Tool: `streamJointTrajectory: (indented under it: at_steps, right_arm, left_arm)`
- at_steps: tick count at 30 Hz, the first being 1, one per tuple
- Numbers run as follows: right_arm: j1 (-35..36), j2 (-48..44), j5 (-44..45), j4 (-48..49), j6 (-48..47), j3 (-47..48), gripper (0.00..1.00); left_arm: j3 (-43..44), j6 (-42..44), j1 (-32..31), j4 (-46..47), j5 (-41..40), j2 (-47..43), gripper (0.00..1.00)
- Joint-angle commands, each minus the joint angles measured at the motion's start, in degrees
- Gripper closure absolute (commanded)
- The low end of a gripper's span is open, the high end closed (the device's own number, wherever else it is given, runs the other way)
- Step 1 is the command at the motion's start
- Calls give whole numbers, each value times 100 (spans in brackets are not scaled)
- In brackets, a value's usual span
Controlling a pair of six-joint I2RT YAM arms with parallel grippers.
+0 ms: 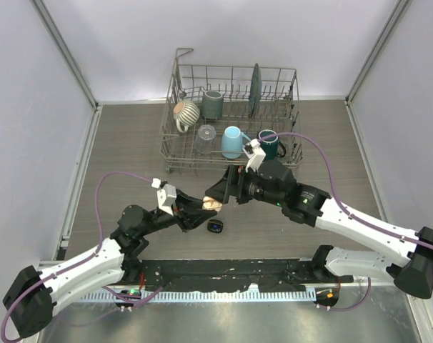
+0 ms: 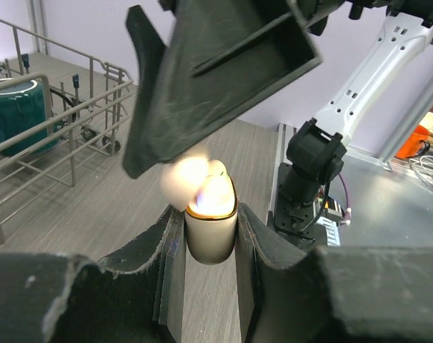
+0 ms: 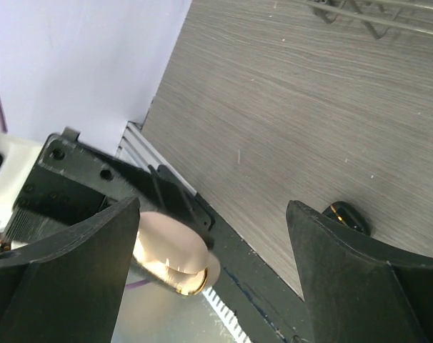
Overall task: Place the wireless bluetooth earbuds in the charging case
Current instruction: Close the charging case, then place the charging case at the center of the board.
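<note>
My left gripper (image 1: 206, 206) is shut on a cream-pink charging case (image 1: 213, 204), held above the table. In the left wrist view the case (image 2: 211, 232) stands between my fingers (image 2: 156, 250) with its lid (image 2: 182, 182) swung open. Glare fills its inside, so I cannot make out the earbuds there. My right gripper (image 1: 228, 191) hovers open just over the case, one finger on each side. In the right wrist view the case (image 3: 170, 246) sits by the left finger (image 3: 73, 271), and nothing is held between the fingers.
A small black case (image 1: 216, 227) lies on the table just in front of the held case; it also peeks out behind my right finger (image 3: 345, 214). A wire dish rack (image 1: 175, 86) with mugs, a glass and a plate stands behind.
</note>
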Motion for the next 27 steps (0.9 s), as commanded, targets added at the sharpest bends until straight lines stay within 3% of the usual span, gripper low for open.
streamJointTrajectory:
  at_steps: [1, 8, 12, 16, 20, 27]
  right_arm:
    - [48, -457, -352, 86, 86, -417, 12]
    - [48, -967, -239, 288, 183, -839, 12]
    - [48, -1300, 1171, -44, 498, -962, 12]
    - [48, -1556, 2123, -528, 929, -1129, 12]
    - [48, -1750, 2355, -696, 1263, -1445, 12]
    - [48, -1794, 2249, -687, 1563, -1718, 12]
  left_arm:
    - [108, 18, 21, 562, -323, -107, 100]
    - [-15, -61, 21, 554, -482, -142, 100]
    - [-76, -289, 21, 221, -648, -256, 100]
    - [2, -807, 29, -1408, -1331, -615, 100]
    - [-58, -1729, 30, -2863, -2308, -1038, 100]
    - [-770, -3092, 30, -3191, -2731, -1373, 100]
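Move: Just off the left fingertips, about 1 cm to their right, the held white charging case stands with its lid not yet shut. From the right hand that case is roughly 5 cm back, 2 cm left and 3 cm lower, close by one finger of its open gripper. The black case on the table is about 3 cm ahead of the left hand, 3 cm to its right and 20 cm below; the dish rack's front edge is some 20 cm beyond the black case and 5 cm right of it. Drawing back and right about 2 cm with its fingertip at the lid, the open right gripper folds it over, then swings away to the right (some 9 cm in all), sinking 6 cm and turning clockwise. The left hand keeps its grip on the case, almost still at first, then drops about 8 cm while easing left and forward, rolling its forward side down some 30 degrees and turning counter-clockwise. ##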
